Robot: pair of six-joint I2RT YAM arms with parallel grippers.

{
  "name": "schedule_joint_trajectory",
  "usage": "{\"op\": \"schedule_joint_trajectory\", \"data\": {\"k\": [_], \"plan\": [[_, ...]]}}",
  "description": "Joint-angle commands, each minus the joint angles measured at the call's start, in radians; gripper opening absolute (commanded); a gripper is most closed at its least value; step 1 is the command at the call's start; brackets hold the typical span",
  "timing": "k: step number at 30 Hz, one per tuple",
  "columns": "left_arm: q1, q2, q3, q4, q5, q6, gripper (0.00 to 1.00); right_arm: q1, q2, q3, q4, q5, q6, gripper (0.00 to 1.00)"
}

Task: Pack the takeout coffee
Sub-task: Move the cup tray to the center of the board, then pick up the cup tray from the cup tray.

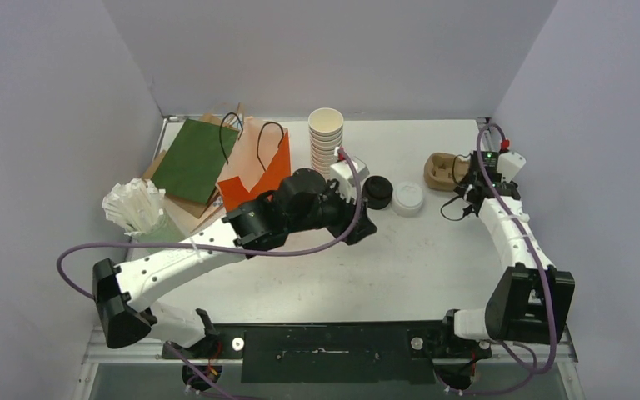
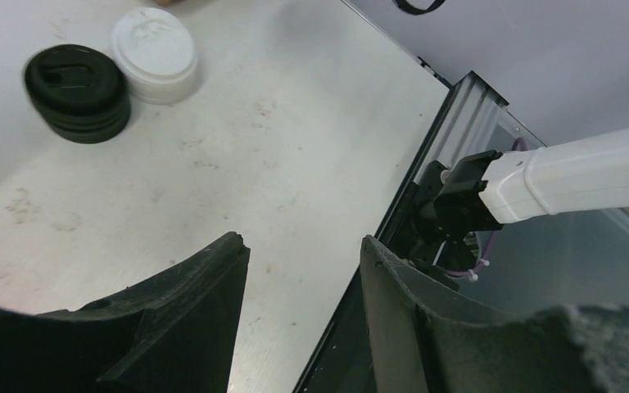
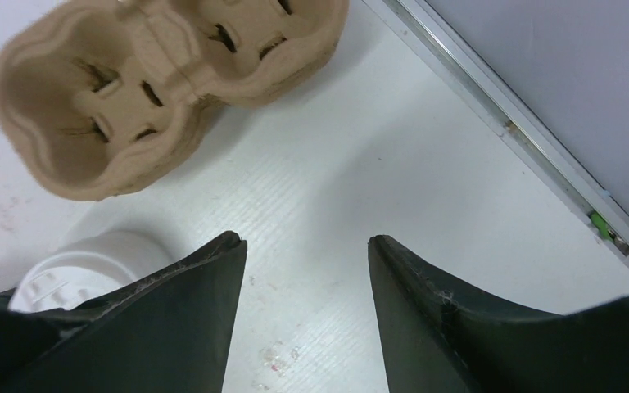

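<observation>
No takeout coffee shows in any view. My left gripper (image 1: pixel 362 227) (image 2: pixel 303 243) hovers over the middle of the table, open, with only bare table between its fingers. Just beyond it lie a stack of loose black lids (image 1: pixel 377 192) (image 2: pixel 78 92) and a stack of loose white lids (image 1: pixel 407 198) (image 2: pixel 157 53). My right gripper (image 1: pixel 467 193) (image 3: pixel 305 237) is open and empty at the back right. It hangs just in front of a brown pulp cup carrier (image 1: pixel 446 171) (image 3: pixel 156 82), whose pockets are empty. The white lids (image 3: pixel 90 262) sit beside its left finger.
A tall stack of lidless white cups (image 1: pixel 326 137) stands at the back centre. Green (image 1: pixel 193 160), orange (image 1: pixel 258 171) and brown paper bags lie at the back left. A green holder of white wrapped sticks (image 1: pixel 136 208) stands at the left edge. Walls close in three sides.
</observation>
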Motion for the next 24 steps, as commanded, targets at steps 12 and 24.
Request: {"op": "schedule_joint_trajectory", "data": {"k": [12, 24], "plan": [[0.022, 0.391, 0.048, 0.532, 0.013, -0.126, 0.26, -0.012, 0.063, 0.099, 0.155, -0.237, 0.315, 0.42], [0.13, 0.861, 0.539, 0.494, 0.095, -0.193, 0.25, -0.015, 0.155, 0.067, 0.243, -0.26, 0.412, 0.34]]}}
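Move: My right hand goes for the cup tray, about 14 cm ahead, roughly 1 cm to its right and 10 cm below. From that hand the white lids stand some 3 cm ahead and 13 cm left, the black lids about 5 cm ahead and 22 cm left, both about 10 cm lower. From my left hand the tray lies roughly 29 cm ahead, 30 cm right and 28 cm down; the white lids are about 18 cm ahead and 15 cm right, similarly low. I swing my left hand down about 10 cm, then right and forward some 15 cm each, over the white lids towards the cup tray, narrowing its half-open fingers. Meanwhile my right hand goes forward about 7 cm and a little left towards the tray's near side, rising 3 cm before sinking again, rolling its left side up some 20 degrees and partly closing its empty fingers. ##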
